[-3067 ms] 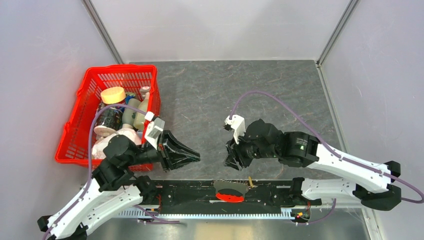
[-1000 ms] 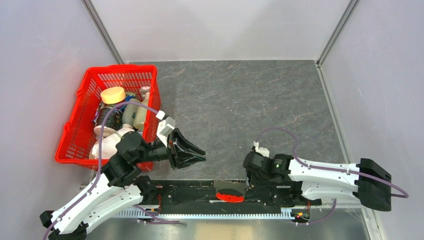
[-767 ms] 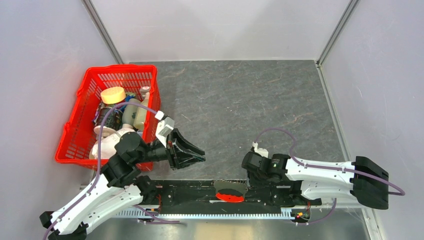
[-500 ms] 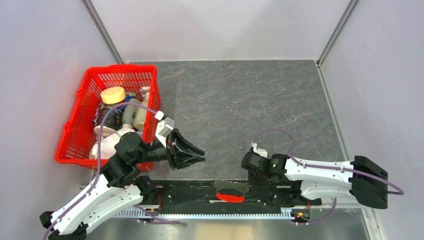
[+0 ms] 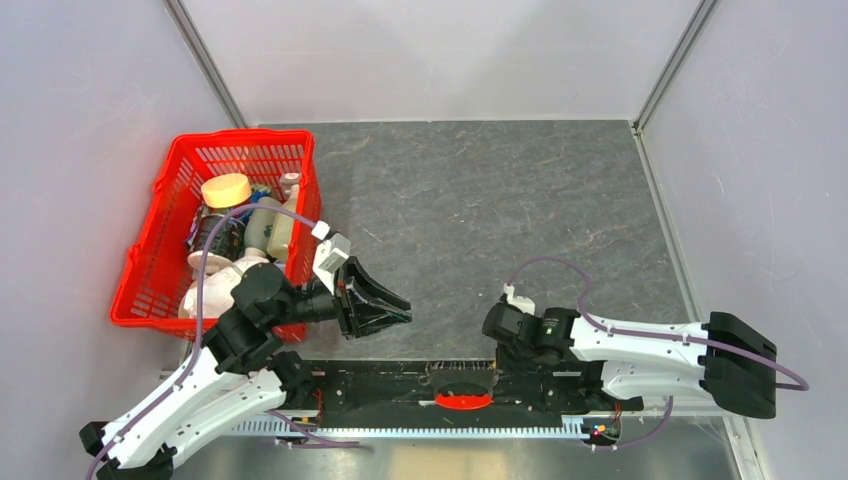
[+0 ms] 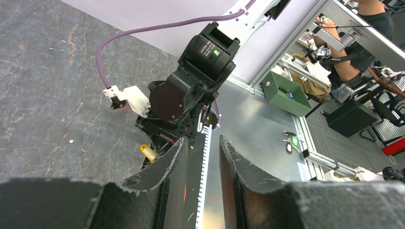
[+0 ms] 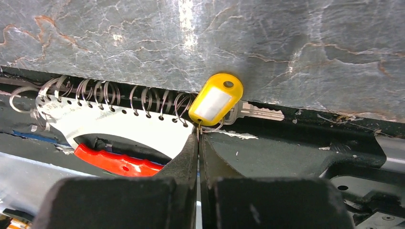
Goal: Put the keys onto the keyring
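A silver key [image 7: 260, 112] with a yellow plastic tag [image 7: 216, 99] lies at the mat's near edge, over the black base rail. My right gripper [image 7: 198, 136] is shut, its tips pinching the small wire ring under the yellow tag. Just left of it lies the keyring [image 7: 119, 129], a white curved plate with several wire loops along its edge and a red piece [image 7: 114, 163] below. In the top view the red piece [image 5: 462, 400] shows on the rail, left of my right gripper [image 5: 498, 362]. My left gripper [image 5: 400, 305] is open and empty above the mat; its wrist view shows the yellow tag [image 6: 148, 152].
A red basket [image 5: 150, 270] full of bottles and jars stands at the left, close behind my left arm. The black base rail [image 5: 380, 385] runs along the near edge. Grey walls close in the mat on three sides.
My right arm has drawn back from the mat's middle down to the near rail. In the last half second the keyring plate shifted toward the near edge. The left arm barely moved.
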You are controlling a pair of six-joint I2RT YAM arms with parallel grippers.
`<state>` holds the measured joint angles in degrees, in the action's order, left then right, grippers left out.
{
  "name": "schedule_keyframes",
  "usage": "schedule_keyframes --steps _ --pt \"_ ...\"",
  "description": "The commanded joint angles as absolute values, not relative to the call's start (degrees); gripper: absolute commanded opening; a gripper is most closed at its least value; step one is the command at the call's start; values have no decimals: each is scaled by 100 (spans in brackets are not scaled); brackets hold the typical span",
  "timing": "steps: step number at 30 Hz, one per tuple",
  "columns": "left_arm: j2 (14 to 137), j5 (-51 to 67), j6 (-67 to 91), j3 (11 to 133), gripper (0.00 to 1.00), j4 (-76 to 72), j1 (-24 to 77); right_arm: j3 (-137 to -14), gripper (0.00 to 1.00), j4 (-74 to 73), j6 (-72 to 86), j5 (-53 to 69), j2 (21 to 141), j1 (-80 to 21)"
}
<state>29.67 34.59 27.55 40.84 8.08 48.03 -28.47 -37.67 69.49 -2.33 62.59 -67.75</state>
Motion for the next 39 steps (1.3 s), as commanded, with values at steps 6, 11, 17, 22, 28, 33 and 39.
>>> schedule_keyframes --steps 6,11,17,22,28,33,39 --pt "2992 3421 2705 4160 37 754 4816 -3724 0 -4564 6385 -1027 5837 -6775" --pt "2990 3383 2728 4236 37 784 4816 -4385 0 -4833 5621 -1489 5656 -6772" --pt "2965 3331 2795 4305 37 765 4816 -5045 0 -4833 4534 -1610 5854 -6777" --pt "3004 3305 2864 4325 38 670 4816 -5861 0 -4832 3306 -1467 6041 -6776" --pt "2951 3284 2903 4341 38 609 4816 -6864 0 -4911 1840 -72 6143 -6776" --pt "2844 3304 2894 4394 39 543 4816 -7627 0 -5263 1060 892 6221 -6776" --pt "2911 3473 2948 4429 41 183 4816 -8296 0 -5616 308 1945 6494 -6784"
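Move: The keyring's end, with the key and its yellow tag, is already pinched in the right fingers near the table's front edge. The waiting left gripper it is brought to stands about 30 cm above the right hand, some 17 cm to its left and 3 cm ahead. From the right hand the yellow tag lies about 3 cm ahead and 1 cm right, the red handle about 7 cm left and 6 cm back. From the left hand, the pinched end lies 17 cm right, 3 cm back, 30 cm down. The keyring, with its key and yellow tag, is carried by the still-shut right fingers some 26 cm up and about 8 cm left towards the open left gripper, first bowing forward by 6 or 7 cm, then drawing partly back. The right wrist turns counter-clockwise about 55 degrees as its fingers swing from near straight down to pointing left and slantwise down. ##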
